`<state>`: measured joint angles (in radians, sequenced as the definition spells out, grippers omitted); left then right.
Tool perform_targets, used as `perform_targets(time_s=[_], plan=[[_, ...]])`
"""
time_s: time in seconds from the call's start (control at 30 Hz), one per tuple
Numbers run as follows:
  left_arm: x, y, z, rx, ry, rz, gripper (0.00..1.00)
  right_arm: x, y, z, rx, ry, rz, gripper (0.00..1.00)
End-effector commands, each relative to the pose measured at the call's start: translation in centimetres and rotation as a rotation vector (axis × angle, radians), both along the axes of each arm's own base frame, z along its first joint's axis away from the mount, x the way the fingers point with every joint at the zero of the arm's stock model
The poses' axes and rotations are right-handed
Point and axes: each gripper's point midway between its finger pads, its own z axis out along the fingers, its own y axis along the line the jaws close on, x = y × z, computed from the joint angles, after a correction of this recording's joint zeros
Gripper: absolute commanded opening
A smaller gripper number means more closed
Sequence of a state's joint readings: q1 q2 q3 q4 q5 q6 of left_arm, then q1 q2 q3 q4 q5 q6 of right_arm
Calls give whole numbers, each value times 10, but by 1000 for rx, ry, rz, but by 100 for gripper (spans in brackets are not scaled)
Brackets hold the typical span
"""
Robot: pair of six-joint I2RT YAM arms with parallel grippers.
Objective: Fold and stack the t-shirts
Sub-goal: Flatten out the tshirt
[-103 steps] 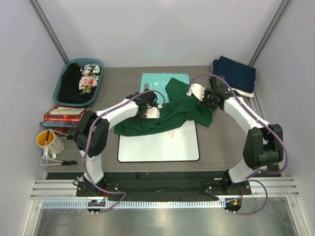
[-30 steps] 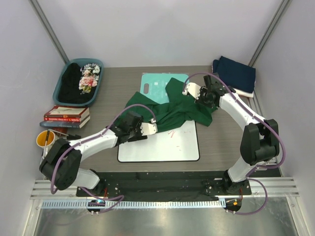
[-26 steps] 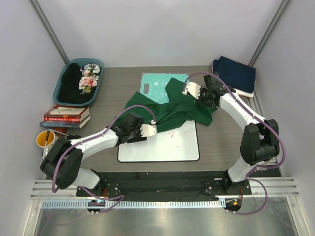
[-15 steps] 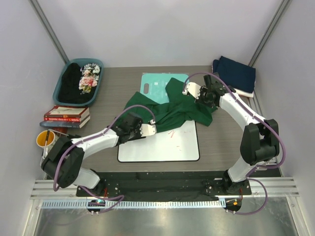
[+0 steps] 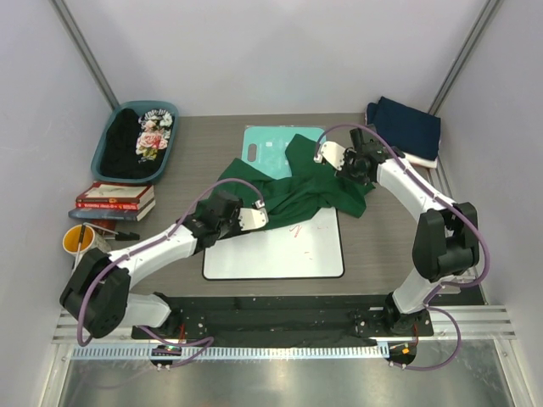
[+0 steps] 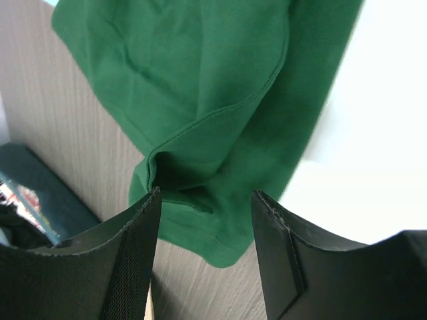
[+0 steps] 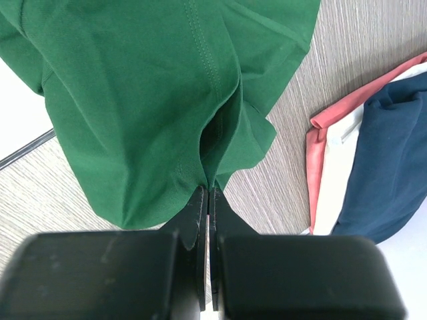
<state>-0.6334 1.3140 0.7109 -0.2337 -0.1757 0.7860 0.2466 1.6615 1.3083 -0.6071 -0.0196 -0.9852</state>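
Note:
The dark green t-shirt (image 5: pixel 299 188) lies crumpled across the far edge of the whiteboard and onto the teal board. My left gripper (image 5: pixel 231 210) hovers over its left hem corner (image 6: pixel 200 230), jaws open, one finger on each side of the cloth and neither touching it. My right gripper (image 5: pixel 355 170) is shut on a pinched fold of the green t-shirt (image 7: pixel 167 100) at its right side, and its tips (image 7: pixel 211 190) meet on the cloth. Folded navy (image 7: pixel 390 160), white (image 7: pixel 337 170) and reddish (image 7: pixel 327 123) t-shirts are stacked at the back right (image 5: pixel 405 127). A black floral-print t-shirt (image 5: pixel 144 140) fills the basket.
The whiteboard (image 5: pixel 271 250) lies at the table's middle front, the teal board (image 5: pixel 267 146) behind it. A blue basket (image 5: pixel 103 153) stands at back left. Books (image 5: pixel 113 198) and a yellow mug (image 5: pixel 81 243) sit along the left edge.
The shirt's left part has been drawn back off the whiteboard's left edge. My left gripper now sits slightly nearer the front with its jaws still part open. The right gripper keeps its hold.

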Motion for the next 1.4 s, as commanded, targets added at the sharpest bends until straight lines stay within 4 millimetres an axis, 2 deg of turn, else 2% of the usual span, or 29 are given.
perform_targets(time_s=[0.0,0.07,0.17,0.27,0.47,0.57,0.7,0.9,1.03,1.07,1.37], plan=[[19,7,2,25,-92,53,57,14,5,16,14,-49,-2,1],[24,10,-6,65,-107,58,56,15,6,17,12,-51,0,1],[38,14,-6,103,-166,90,54,15,5,15,7,-46,-1,1],[53,18,3,136,-243,113,54,14,5,13,5,-40,1,1],[83,23,41,164,-379,162,54,11,4,6,8,-22,-9,2],[90,23,56,154,-402,183,55,11,5,5,13,-19,-9,1],[90,21,60,150,-405,171,55,14,7,4,16,-18,-5,1],[85,25,37,188,-358,163,55,17,8,7,21,-23,-4,1],[81,27,39,174,-319,187,56,16,6,7,7,-25,-1,1],[82,26,45,154,-315,204,57,15,5,6,6,-24,-1,1],[60,40,14,194,-215,226,61,18,7,6,16,-23,-5,1]])
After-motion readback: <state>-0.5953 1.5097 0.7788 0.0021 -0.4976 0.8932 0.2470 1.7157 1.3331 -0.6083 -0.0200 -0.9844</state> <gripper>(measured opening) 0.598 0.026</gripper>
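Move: The green t-shirt's loose left corner lies about 7 cm ahead of my left hand, 4 cm to its left and some 5 cm below. The middle of the whiteboard is level with that hand and roughly 12 cm to its right, also below. The book stack stands some 28 cm to its left and 8 cm farther out. My right hand already pinches the shirt's other end; from there the corner is about 43 cm left, 4 cm back and 9 cm down. I take my left hand, fingers staying open, forward about 8 cm and a little left towards the t-shirt's loose left corner. It dips 2 cm, then climbs to nearly 4 cm above its start as the fingertips tilt up some 20 degrees and the left side rises; then I ease it back and down about 2 cm. My right hand keeps its pinch and sinks barely over 1 cm. ##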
